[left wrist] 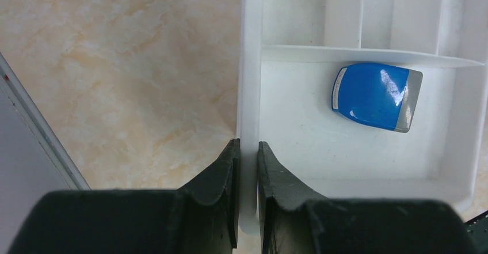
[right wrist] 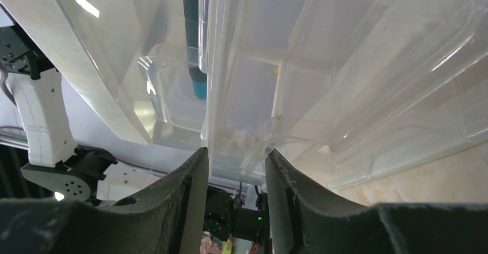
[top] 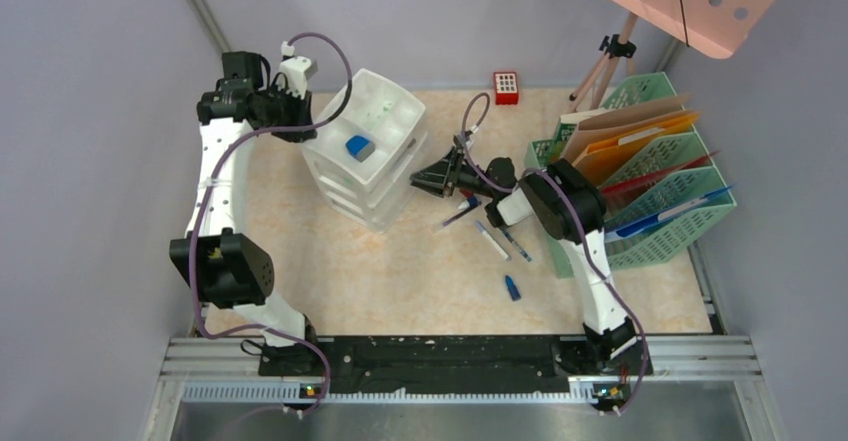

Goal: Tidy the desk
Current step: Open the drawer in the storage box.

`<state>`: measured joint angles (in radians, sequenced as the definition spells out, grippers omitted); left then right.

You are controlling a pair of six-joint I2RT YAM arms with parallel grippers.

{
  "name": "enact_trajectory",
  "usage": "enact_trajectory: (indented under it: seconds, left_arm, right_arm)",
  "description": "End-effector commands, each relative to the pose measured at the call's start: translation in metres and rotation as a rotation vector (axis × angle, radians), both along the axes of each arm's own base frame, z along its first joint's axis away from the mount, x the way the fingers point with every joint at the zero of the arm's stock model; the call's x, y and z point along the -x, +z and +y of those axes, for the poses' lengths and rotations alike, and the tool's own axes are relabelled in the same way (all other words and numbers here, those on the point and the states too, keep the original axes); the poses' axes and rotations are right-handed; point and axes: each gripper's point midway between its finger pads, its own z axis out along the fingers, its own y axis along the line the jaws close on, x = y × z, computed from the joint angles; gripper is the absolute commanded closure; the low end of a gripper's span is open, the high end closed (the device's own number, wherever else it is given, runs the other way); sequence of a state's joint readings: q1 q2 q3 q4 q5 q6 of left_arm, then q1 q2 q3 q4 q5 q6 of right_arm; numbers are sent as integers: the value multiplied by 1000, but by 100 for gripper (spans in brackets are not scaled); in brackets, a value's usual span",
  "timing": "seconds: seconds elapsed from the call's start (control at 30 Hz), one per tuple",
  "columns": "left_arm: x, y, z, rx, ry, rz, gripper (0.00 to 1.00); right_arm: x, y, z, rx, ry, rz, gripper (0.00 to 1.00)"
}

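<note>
The desk point(top: 420, 281) is a beige mottled top with a white drawer unit point(top: 365, 151) at its back left. My left gripper point(left wrist: 247, 144) is shut on the white rim point(left wrist: 248, 81) of the unit's top tray. A blue and grey block point(left wrist: 374, 95) lies in that tray. My right gripper point(right wrist: 236, 153) is open around the clear front lip point(right wrist: 239, 162) of a drawer on the unit's right side, with a teal pen point(right wrist: 195, 64) showing through the plastic. In the top view the left gripper point(top: 300, 126) and the right gripper point(top: 418, 176) flank the unit.
Loose pens point(top: 490, 239) and a small blue cap point(top: 512, 287) lie on the desk right of the drawers. A green mesh file rack point(top: 665, 196) with folders fills the right side. A red block point(top: 506, 87) and a tripod point(top: 605, 66) stand at the back wall.
</note>
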<state>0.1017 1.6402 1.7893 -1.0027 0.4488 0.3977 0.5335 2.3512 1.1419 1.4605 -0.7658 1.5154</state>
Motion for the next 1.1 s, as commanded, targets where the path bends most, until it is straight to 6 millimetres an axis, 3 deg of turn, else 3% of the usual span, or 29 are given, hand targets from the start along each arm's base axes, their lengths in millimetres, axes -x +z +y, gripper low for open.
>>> enact_trajectory:
  seconds: [0.0,0.4,0.83,1.07]
  left_arm:
    - [-10,32,13,-66,40,-133,100]
    - [-9,40,18,-108,23,-155,100]
    - [-5,43,20,-164,-34,-170,100]
    - [-2,44,21,-191,-60,-178,100]
  right_arm:
    - [19,67,-11,-111,26,-223,60]
    - [32,64,-20,-49,53,-275,58]
    - [29,2,-42,271,28,-375,46]
    - [33,-6,-50,375,37,-457,40]
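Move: The front of the storage box's pulled-out drawer is right at my right fingertips, about 2 cm to the left and 1 cm ahead, roughly level. The blue eraser in the box's top tray sits some 10 cm left, 6 cm ahead and 8 cm higher; the dark pen on the table is about 9 cm right, 6 cm back and 12 cm down. From my left hand, the drawer front lies roughly 17 cm right, 7 cm back and 13 cm below. I back my right hand about 5 cm off the drawer front, right and towards my base, rising slightly before sinking below where I began, while its fingers spread wider and dip some 20 degrees towards the table. My left hand keeps its pinch on the box's top rim, easing 1 cm left and rolling slightly, its left side up. ##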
